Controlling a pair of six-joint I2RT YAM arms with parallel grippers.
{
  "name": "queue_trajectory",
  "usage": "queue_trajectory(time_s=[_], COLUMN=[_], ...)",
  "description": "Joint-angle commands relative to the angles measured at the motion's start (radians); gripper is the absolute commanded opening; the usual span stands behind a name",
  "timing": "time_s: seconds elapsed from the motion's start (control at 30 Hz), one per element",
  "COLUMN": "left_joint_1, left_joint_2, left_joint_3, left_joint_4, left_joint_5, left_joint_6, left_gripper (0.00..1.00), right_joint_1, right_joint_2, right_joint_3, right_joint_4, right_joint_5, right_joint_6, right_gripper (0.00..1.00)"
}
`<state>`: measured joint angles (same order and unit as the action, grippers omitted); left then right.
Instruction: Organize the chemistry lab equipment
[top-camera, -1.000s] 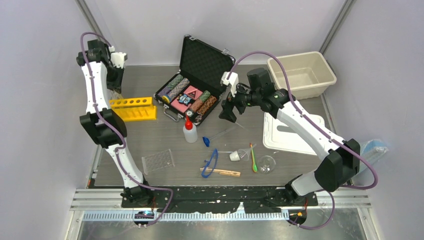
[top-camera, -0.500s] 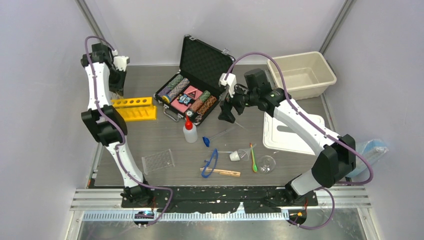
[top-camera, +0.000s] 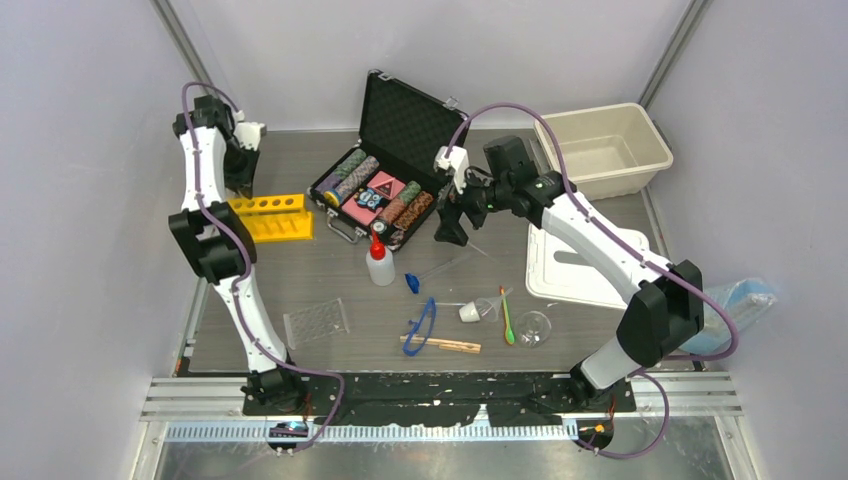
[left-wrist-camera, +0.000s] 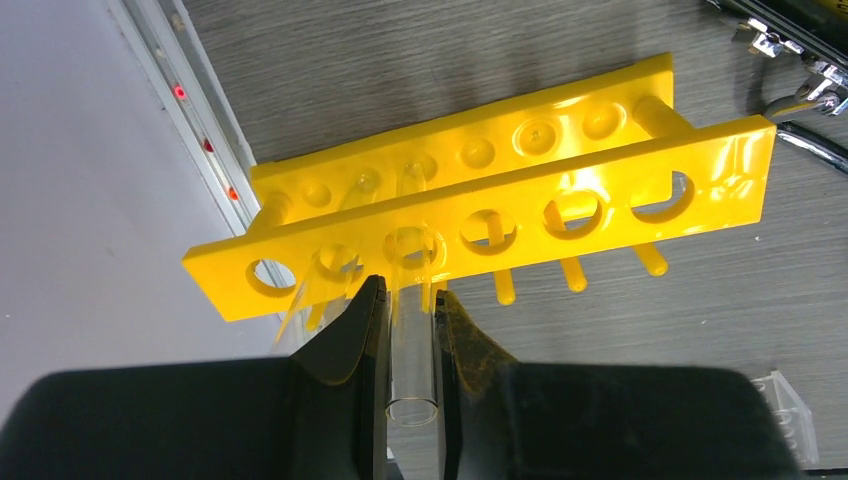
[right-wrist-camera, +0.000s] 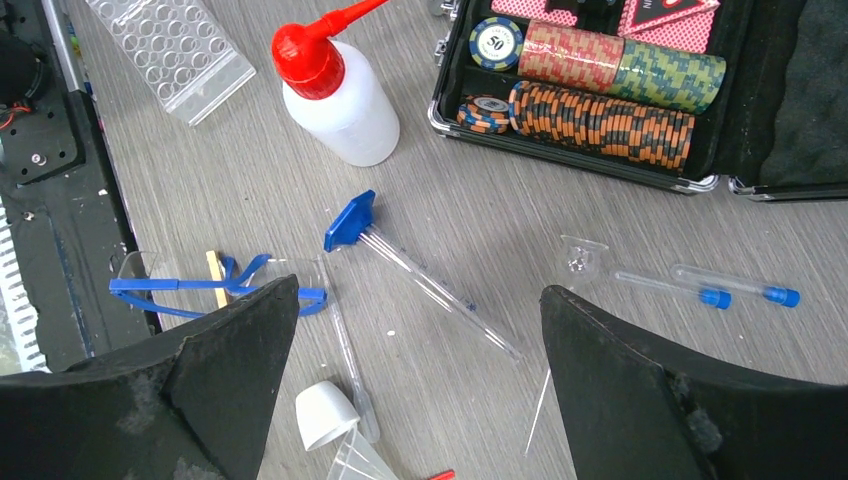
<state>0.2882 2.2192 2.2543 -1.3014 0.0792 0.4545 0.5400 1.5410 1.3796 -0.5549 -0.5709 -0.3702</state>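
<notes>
My left gripper (left-wrist-camera: 408, 295) is shut on a clear glass tube (left-wrist-camera: 412, 350), held upright in a hole of the yellow tube rack (left-wrist-camera: 480, 200) at the table's left (top-camera: 265, 217). Another clear tube (left-wrist-camera: 305, 295) leans in the neighbouring hole. My right gripper (right-wrist-camera: 418, 292) hangs open above the table's middle. Under it lie a blue-based glass cylinder (right-wrist-camera: 350, 222), two blue-capped tubes (right-wrist-camera: 740, 288), the red-capped squeeze bottle (right-wrist-camera: 340, 105), blue goggles (right-wrist-camera: 215, 288) and a white funnel (right-wrist-camera: 322, 412). The clear tube rack (top-camera: 316, 322), wooden clamp (top-camera: 442, 345) and green spatula (top-camera: 507, 322) lie nearer the front.
An open black case of poker chips (top-camera: 385, 185) stands at the back middle. A beige bin (top-camera: 602, 148) sits back right, with a white flat tray (top-camera: 575, 265) in front of it. A small glass dish (top-camera: 533, 327) lies by the spatula.
My left arm has carried the tube a little rightwards and forwards, down into the yellow rack. My right gripper has drifted slightly left, still open.
</notes>
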Motion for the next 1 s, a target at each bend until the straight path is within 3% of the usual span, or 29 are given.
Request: queue_trajectory(time_s=[0.0,0.27,0.4,0.5,0.97], left_joint_1=[0.002,0.002,0.002,0.001,-0.015], left_joint_2=[0.028,0.052,0.045,0.02,-0.09], left_joint_3=[0.062,0.074,0.072,0.075,0.14], left_joint_4=[0.0,-0.012,-0.014,-0.004,-0.004], left_joint_5=[0.01,0.021,0.029,0.034,0.092], left_joint_6=[0.031,0.045,0.047,0.048,0.036], left_gripper=[0.07,0.12,0.48,0.64,0.64], right_joint_1=[-0.004,-0.003,-0.003,-0.003,-0.002], right_joint_2=[0.01,0.037,0.045,0.048,0.046], right_joint_3=[0.059,0.089,0.1,0.104,0.104], right_joint_4=[-0.003,-0.022,-0.025,-0.025,-0.025], right_joint_5=[-0.034,-0.049,-0.05,-0.051,-0.086], right_joint_6=[0.011,0.01,0.012,0.015,0.028], right_gripper=[0.95,0.95,0.95,0.95,0.95])
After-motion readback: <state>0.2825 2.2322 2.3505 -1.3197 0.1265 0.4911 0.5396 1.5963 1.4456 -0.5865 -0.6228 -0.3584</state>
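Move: The left hand already holds a test tube standing down through the third hole from the left of the yellow rack. The rack's middle is about 3 cm to this hand's right, 2 cm back and 10 cm below. Another tube stands some 4 cm to the left, level fore-and-aft and 6 cm down. The chip case is roughly 29 cm right, 3 cm ahead and 12 cm below. From the right hand, the rack lies about 38 cm left, 10 cm ahead and 18 cm below. Down first, by barely 1 cm, the left hand eases the pinched tube farther into its rack hole and pauses. There its fingers spread from nearly shut to about two-thirds open, letting go of the tube. It then backs off upward by about 3 cm, drifting some 1 cm forward, clear above the rack. ##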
